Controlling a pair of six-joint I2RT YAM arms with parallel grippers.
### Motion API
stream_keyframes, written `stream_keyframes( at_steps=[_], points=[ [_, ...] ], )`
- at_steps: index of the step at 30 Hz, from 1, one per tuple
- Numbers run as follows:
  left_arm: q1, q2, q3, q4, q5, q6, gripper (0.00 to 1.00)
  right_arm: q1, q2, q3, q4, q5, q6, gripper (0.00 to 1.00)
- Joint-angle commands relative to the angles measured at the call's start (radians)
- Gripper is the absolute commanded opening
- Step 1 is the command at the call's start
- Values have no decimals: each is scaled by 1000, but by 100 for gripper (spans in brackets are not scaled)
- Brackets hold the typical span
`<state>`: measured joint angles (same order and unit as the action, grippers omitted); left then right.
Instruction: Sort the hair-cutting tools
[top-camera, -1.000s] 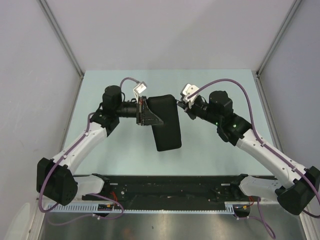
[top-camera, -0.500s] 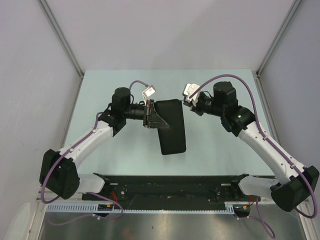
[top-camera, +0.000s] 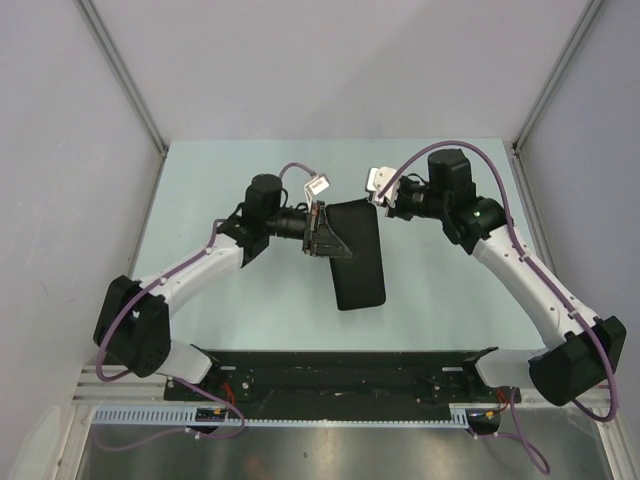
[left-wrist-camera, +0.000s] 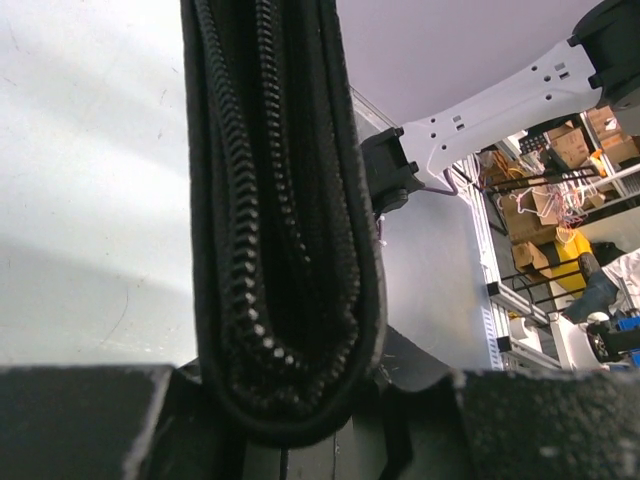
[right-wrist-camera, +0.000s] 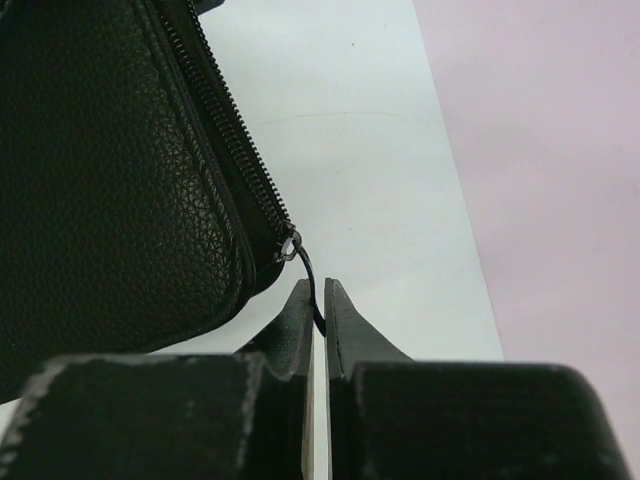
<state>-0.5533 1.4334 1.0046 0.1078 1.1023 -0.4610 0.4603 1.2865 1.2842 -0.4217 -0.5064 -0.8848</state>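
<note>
None of the hair-cutting tools shows in any view. A flat black zippered case (top-camera: 358, 262) hangs tilted above the pale table. My left gripper (top-camera: 322, 230) is shut on its left edge; in the left wrist view the case's zipped edge (left-wrist-camera: 280, 200) fills the space between the left gripper's (left-wrist-camera: 300, 405) fingers. At the case's far right corner my right gripper (top-camera: 379, 200) is shut on the thin black zipper pull (right-wrist-camera: 312, 285). In the right wrist view the pull runs from the case (right-wrist-camera: 110, 170) into the right gripper (right-wrist-camera: 320, 300).
The pale green table (top-camera: 200, 190) is bounded by grey walls at the back and both sides. A black rail (top-camera: 340, 365) runs along the near edge between the arm bases. The right arm's white link (left-wrist-camera: 500, 95) shows behind the case.
Both arms have carried the case to the right and slightly nearer. The left arm has stretched out further. Neither grip has changed.
</note>
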Motion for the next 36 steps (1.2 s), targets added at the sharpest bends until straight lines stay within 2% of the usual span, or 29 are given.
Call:
stream_keyframes(
  at_steps=[1,7,12,17,21,23,28,36],
  points=[
    [-125,12,3,-79,272,39,0,-54,20,127,255,86,-94,0],
    [-151,15,-9,-80,262,51,0,-51,50,214,123,31,-141,0],
    [-151,18,-8,-83,237,62,0,-38,2,198,57,5,-123,0],
    [-151,27,-3,-95,240,74,0,20,-7,196,6,115,-207,0],
    [-151,33,-9,-100,240,87,0,115,7,184,35,293,-289,0],
    [-151,44,-14,-100,237,93,0,156,20,182,72,330,-296,0],
    [-151,61,-15,-143,232,117,0,216,62,182,70,347,-319,0],
    [-151,81,-20,-201,206,168,0,264,119,182,132,283,-272,0]
  ],
)
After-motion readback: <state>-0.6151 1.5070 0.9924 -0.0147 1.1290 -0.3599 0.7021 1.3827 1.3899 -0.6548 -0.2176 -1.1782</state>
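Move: At the far right corner of the black case, the zipper slider sits about 2 cm left of the right hand, which holds its cord, and 1 cm nearer the base. The zip still to close runs left to the far left corner, some 10 cm left of this hand and level with it. From the left hand, clamping the case's left edge, the slider lies roughly 9 cm ahead and 6 cm right; the case's middle is about 3 cm right, 1 cm back. Drawing the zipper cord along the case's far edge, the still-shut right fingers first ease back about 2 cm, then sweep some 4 cm left towards the left gripper and sink 3 cm, tipping down about 20 degrees. The left hand keeps its clamp on the case, shifting slightly right, then back 2–3 cm, and finally sinking about 4 cm. ##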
